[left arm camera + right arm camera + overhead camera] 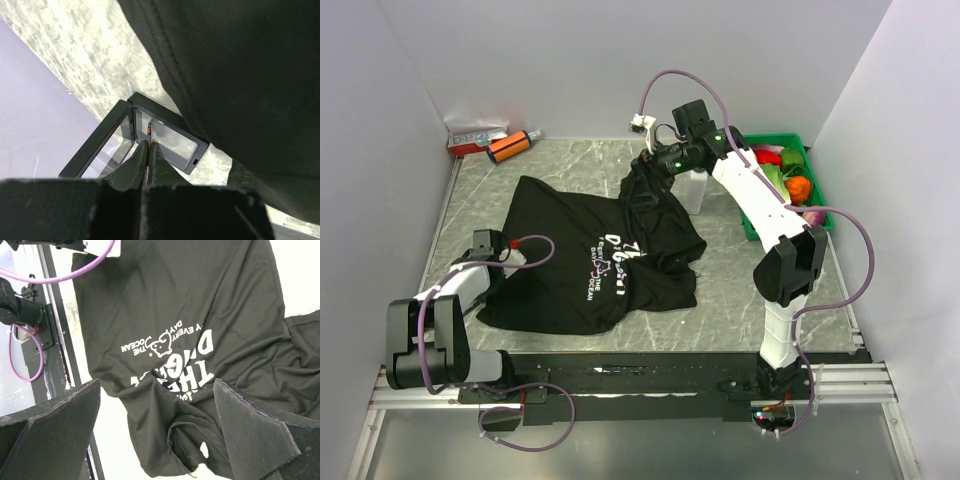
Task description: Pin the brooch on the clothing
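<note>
The clothing, a black T-shirt [590, 260] with white lettering [170, 347], lies spread on the marble table, bunched at its far right. My left gripper [490, 250] is at the shirt's left edge, shut [149, 142] on a thin flat piece seen edge-on with an orange tint, the brooch [149, 131]. Below it an open black case [170, 121] with clear windows lies beside the shirt's hem [240, 75]. My right gripper [655, 160] hangs above the shirt's far right part, its fingers wide open [157, 430] with nothing between them; the shirt [165, 305] lies well below.
A green bin [775, 138] of colourful toys stands at the far right. An orange bottle [513, 145] and a red-and-white box [475, 138] lie at the back left. A clear container [692, 190] stands by the shirt's far right. Walls close in left, back and right.
</note>
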Motion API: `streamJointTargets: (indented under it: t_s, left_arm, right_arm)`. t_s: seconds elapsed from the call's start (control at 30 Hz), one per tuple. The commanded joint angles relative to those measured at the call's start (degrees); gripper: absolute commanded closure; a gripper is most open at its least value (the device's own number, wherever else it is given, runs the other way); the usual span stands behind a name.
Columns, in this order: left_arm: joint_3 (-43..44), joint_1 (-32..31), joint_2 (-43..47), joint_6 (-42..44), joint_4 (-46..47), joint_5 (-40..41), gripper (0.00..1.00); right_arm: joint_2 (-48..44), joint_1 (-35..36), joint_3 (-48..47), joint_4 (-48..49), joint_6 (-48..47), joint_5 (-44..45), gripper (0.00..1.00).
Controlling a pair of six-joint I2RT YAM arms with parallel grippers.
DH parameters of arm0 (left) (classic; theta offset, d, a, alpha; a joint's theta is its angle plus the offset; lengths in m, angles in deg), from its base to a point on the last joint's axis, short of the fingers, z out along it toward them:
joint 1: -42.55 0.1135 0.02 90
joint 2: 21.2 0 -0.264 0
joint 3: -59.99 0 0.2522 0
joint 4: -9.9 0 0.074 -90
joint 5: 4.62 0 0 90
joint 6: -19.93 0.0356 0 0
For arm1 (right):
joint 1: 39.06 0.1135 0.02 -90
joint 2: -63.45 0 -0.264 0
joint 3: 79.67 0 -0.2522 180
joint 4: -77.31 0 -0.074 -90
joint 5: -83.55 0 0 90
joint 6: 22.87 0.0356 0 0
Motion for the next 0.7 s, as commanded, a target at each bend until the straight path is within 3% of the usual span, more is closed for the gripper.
streamJointTargets:
  t_s: [0.0,0.1,0.3,0.53,0.67]
  left_arm:
    - [3.19,0.3,-0.44,-2.6,-2.14,-1.06,0.92]
    - [5.04,0.3,-1.23,-4.45,-5.92,-1.32,0.78]
    - [5.05,0.3,0.44,-5.77,-8.57,-2.56,0.66]
    - [5.13,0.3,2.63,-6.92,-12.26,-3.87,0.64]
    - [9.87,0.13,5.7,-8.84,-19.54,-15.51,0.63]
  right_arm:
    - [-0.67,0.08,-0.64,0.47,0.03,-0.06,0.0]
    - [-0.41,0.08,-0.46,0.82,0.47,0.03,0.0]
    - [0.03,0.08,-1.34,0.73,0.13,-0.32,0.0]
    - [-1.28,-0.18,-0.82,0.29,-0.85,-1.2,0.0]
    - [-2.25,-0.71,-0.9,-0.14,-0.75,-1.73,0.0]
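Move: The left hand holds the brooch edge-on in closed fingertips, about 2 cm above the open black-framed case and practically over it, the case's middle about 1 cm to the left and level fore and aft. The black clothing's middle lies roughly 32 cm to this hand's right and 10 cm ahead, its near hem only a few centimetres to the right. From the idle right hand, the case is about 28 cm back, 47 cm left and 24 cm below. The left fingers let go of the brooch over the case, opening from shut to a bit over a third while the hand lifts by about half a centimetre. Fingers still parted, it then backs off about 2 cm towards the robot's base and some 1.5 cm to the right, away from the brooch, tipping only slightly. ##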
